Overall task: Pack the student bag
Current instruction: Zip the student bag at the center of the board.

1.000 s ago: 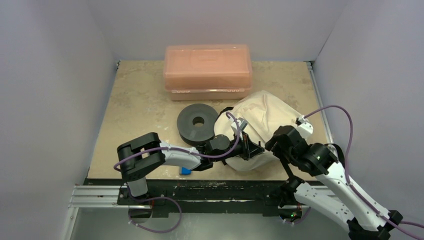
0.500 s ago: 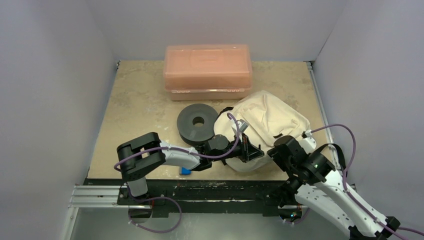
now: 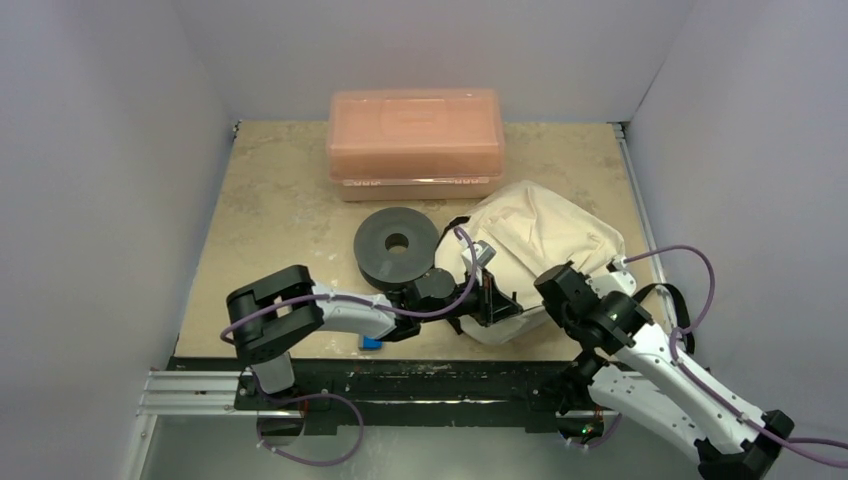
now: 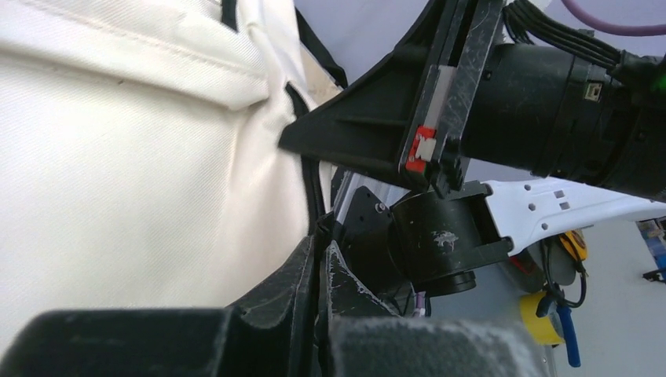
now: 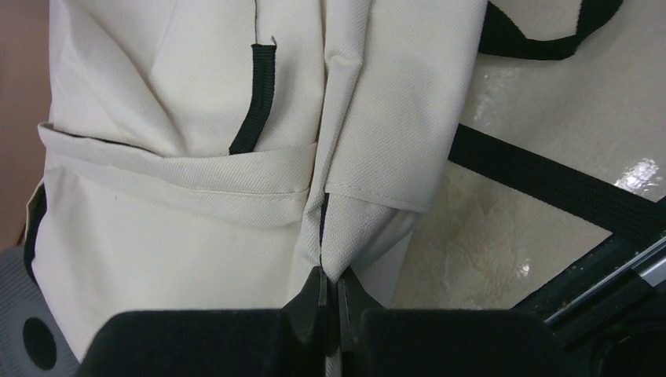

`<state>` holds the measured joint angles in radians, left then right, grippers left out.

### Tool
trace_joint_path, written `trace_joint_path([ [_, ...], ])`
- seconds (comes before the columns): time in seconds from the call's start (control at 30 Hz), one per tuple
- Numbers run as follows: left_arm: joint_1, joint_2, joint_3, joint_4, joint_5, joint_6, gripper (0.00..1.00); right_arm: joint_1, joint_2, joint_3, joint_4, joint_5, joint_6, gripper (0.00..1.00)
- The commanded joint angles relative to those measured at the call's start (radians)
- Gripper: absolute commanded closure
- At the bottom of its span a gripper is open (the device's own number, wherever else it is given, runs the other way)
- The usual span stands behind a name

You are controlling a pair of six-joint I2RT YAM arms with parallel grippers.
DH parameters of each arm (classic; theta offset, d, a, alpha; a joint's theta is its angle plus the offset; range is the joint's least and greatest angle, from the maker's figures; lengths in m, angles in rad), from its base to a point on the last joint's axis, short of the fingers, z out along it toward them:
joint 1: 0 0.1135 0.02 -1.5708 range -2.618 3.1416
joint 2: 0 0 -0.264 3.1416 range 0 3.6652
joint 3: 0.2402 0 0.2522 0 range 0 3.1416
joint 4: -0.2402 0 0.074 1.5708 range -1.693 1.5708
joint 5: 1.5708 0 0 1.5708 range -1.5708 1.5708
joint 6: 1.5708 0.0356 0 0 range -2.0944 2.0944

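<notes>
The student bag [image 3: 540,235], cream fabric with black straps, lies at the right of the table, next to the grey disc [image 3: 395,245]. My left gripper [image 3: 497,300] is at the bag's near-left edge. In the left wrist view it [image 4: 320,247] is shut on a black zip line of the bag [image 4: 141,157]. My right gripper [image 3: 548,283] is at the bag's near edge, close to the left one. In the right wrist view it [image 5: 330,284] is shut on a fold of the bag's cream fabric [image 5: 196,196].
A salmon-pink plastic box [image 3: 415,140] stands at the back, behind the disc. A small blue thing [image 3: 372,342] lies at the near edge under the left arm. Black straps [image 5: 550,184] trail over the table right of the bag. White walls enclose three sides.
My right arm has drawn back towards the near edge with the fabric in it, and the bag's right side has spread further right. The left arm has hardly moved.
</notes>
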<state>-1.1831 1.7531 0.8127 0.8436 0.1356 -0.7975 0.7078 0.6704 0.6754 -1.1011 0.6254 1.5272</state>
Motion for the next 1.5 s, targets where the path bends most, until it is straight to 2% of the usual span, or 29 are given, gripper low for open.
trace_joint_path([
  [0.0,0.024,-0.129,-0.072,-0.053,-0.084,0.069,1.0,-0.016,0.012,0.064,-0.13,0.302,0.125,1.0],
  [0.27,0.079,-0.238,-0.2,-0.142,-0.133,0.113,1.0,-0.025,-0.024,0.149,-0.24,0.443,0.127,1.0],
  [0.57,0.083,-0.32,-0.256,-0.221,-0.084,0.163,1.0,-0.027,-0.044,0.169,-0.241,0.466,0.099,1.0],
  [0.67,0.082,-0.296,-0.138,-0.34,0.044,0.197,1.0,-0.025,-0.085,0.201,-0.139,0.377,-0.086,0.65],
  [0.7,0.082,-0.278,-0.079,-0.369,0.088,0.191,1.0,-0.024,-0.115,0.215,-0.089,0.328,-0.175,0.58],
  [0.8,0.082,-0.232,-0.041,-0.276,0.169,0.14,1.0,-0.024,-0.215,0.214,0.126,0.118,-0.429,0.42],
  [0.83,0.082,-0.222,-0.034,-0.246,0.179,0.119,1.0,-0.025,-0.227,0.211,0.157,0.043,-0.454,0.37],
  [0.97,0.082,-0.18,0.013,-0.215,0.217,0.085,1.0,-0.025,-0.12,0.182,0.093,-0.281,-0.369,0.22],
  [1.07,0.08,-0.161,0.019,-0.177,0.235,0.061,1.0,-0.024,-0.004,0.162,0.107,-0.478,-0.416,0.19],
  [1.1,0.08,-0.158,0.019,-0.174,0.236,0.054,1.0,-0.024,0.018,0.162,0.13,-0.511,-0.416,0.19],
  [1.17,0.08,-0.161,0.011,-0.172,0.229,0.044,1.0,-0.024,0.036,0.179,0.127,-0.486,-0.416,0.19],
  [1.2,0.08,-0.167,0.004,-0.171,0.222,0.039,1.0,-0.025,0.025,0.191,0.136,-0.466,-0.63,0.16],
  [1.23,0.082,-0.175,-0.004,-0.174,0.213,0.032,1.0,-0.025,0.004,0.198,0.167,-0.459,-0.709,0.15],
  [1.37,0.087,-0.203,-0.022,-0.228,0.186,0.0,1.0,-0.025,-0.065,0.247,0.282,-0.388,-0.901,0.14],
  [1.47,0.091,-0.202,-0.035,-0.228,0.189,-0.023,1.0,-0.025,-0.054,0.316,0.38,-0.404,-1.119,0.14],
])
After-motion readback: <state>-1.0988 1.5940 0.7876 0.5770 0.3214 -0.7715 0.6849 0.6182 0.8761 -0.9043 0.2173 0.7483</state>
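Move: My left hand already pinches the zip pull; the left edge of the student bag lies about 14 cm to its left and 2 cm farther out, a little lower. The black spool stands some 23 cm left and 12 cm ahead of that hand, the blue block 28 cm left and 7 cm back, both roughly 11 cm lower. From my right hand, shut on cloth beside the zip, the pull is about 6 cm left and 3 cm back at similar height; the bag's middle is 9 cm ahead and 3 cm left, slightly below. I draw the zip pull about 8 cm left with my left hand, first edging outward, while my right keeps its pinch on the cloth and goes some 4 cm right and up. Then I open my right fingers wide, lift clear and swing left over the bag, dipping and rising again as the wrist turns counter-clockwise, about 45 degrees net; meanwhile my left, still shut on the pull, comes back about 4 cm to the right. ##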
